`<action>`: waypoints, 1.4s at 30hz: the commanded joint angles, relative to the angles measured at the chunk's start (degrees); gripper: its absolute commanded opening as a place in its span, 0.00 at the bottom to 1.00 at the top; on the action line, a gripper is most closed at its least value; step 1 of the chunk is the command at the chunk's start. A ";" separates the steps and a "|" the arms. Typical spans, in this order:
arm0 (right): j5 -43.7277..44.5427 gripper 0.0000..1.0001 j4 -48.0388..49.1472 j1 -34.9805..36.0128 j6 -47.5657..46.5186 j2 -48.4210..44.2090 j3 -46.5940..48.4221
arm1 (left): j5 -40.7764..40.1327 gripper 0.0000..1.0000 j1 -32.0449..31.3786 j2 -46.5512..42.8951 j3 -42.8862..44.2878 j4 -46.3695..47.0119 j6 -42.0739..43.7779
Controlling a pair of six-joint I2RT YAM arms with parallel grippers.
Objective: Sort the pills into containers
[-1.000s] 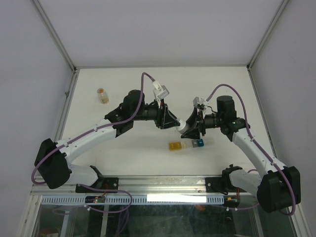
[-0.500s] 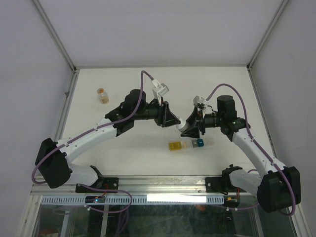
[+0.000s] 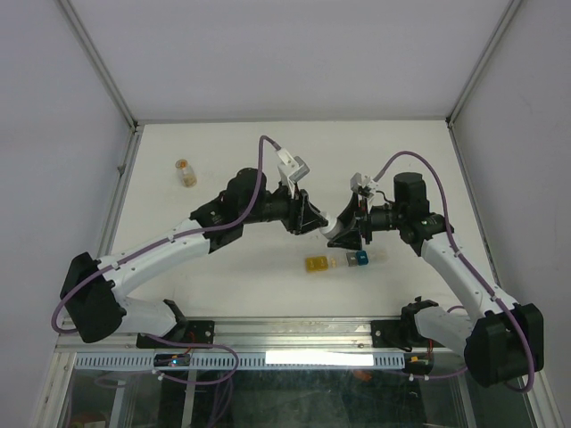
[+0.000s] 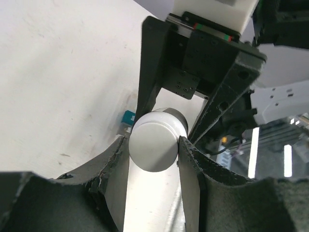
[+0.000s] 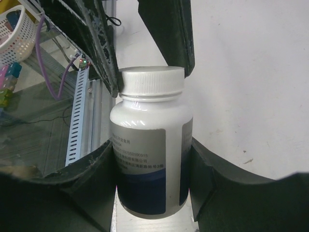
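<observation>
A white pill bottle (image 5: 149, 145) with a white cap (image 5: 152, 79) and a blue and grey label is held in the air between both grippers; it also shows in the top view (image 3: 332, 228). My right gripper (image 5: 152, 159) is shut on the bottle's body. My left gripper (image 4: 154, 145) is shut on the cap (image 4: 153, 147), seen end-on. The containers (image 3: 337, 261), a strip with a yellow and a teal compartment, lie on the table just below the grippers. A teal corner of the strip (image 4: 128, 116) shows in the left wrist view. No loose pills show.
A small vial with orange contents (image 3: 185, 172) stands at the far left of the white table (image 3: 401, 160). The metal rail of the table's near edge (image 3: 294, 330) runs behind the arm bases. Grey walls enclose the table.
My left gripper has hardly moved and is still shut on the bottle's cap. The right gripper and the bottle have hardly moved.
</observation>
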 commanded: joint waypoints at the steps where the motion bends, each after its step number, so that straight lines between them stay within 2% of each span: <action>1: -3.96 0.00 7.87 -0.23 1.49 -1.50 2.68 | 5.45 0.15 -3.79 -3.45 -3.03 -2.60 16.08; 3: -4.59 0.00 8.14 -0.22 1.29 -1.51 2.49 | 6.67 0.16 -3.75 -4.15 -3.95 -2.52 19.50; 10: -6.40 0.00 8.32 -0.19 0.23 -1.81 1.96 | 17.01 0.17 -3.45 0.49 -1.01 -2.38 21.97; 17: -7.35 0.00 7.84 -0.24 -1.05 -2.04 1.75 | 24.38 0.20 -3.37 1.20 -2.05 -3.51 35.34; 19: -7.45 0.00 7.54 -0.24 -1.41 -2.21 1.77 | 24.61 0.26 -2.85 0.77 -2.32 -3.20 38.51; 22: -7.55 0.00 7.23 -0.22 -1.94 -2.30 1.75 | 25.03 0.40 -1.28 -0.19 -2.42 -1.05 38.43; 27: -7.93 0.00 6.85 -0.23 -2.28 -2.18 1.82 | 20.37 0.74 -0.61 -3.62 -5.85 7.56 32.93; 32: -8.00 0.00 6.55 -0.21 -2.58 -2.22 1.87 | 13.71 0.98 -0.39 -10.07 -12.57 18.45 27.40; 36: -7.93 0.00 5.96 -0.21 -3.14 -2.16 2.03 | 5.20 0.99 -0.37 -16.31 -17.23 24.64 19.30; 39: -7.74 0.00 5.56 -0.23 -3.63 -2.05 2.17 | -4.85 0.99 -0.27 -21.57 -20.77 26.60 3.85; 42: -7.80 0.00 5.46 -0.30 -3.77 -1.78 2.07 | -7.82 0.99 -0.19 -23.80 -21.29 26.16 -9.52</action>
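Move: The white bottle's cap is already between the left hand's finger pads; the bottle's body reaches from it some 3 cm to the right, 1 cm back and 3 cm below. From the left hand, the yellow container lies about 1 cm left, 2 cm back and the blue container about 8 cm right, 1 cm back, both some 12 cm below. The cap is roughly 4 cm left, 2 cm ahead and 3 cm above the right hand. Still pinching the cap, the left hand rolls some 35 degrees clockwise as seen looking along its fingers, drawing back about 2 cm while the right hand keeps its grip on the bottle and shifts slightly back and up. Then the left fingers open wide and let go, and the hand dips before pulling away left and up about 5 cm, the wrist partly rolling back. ##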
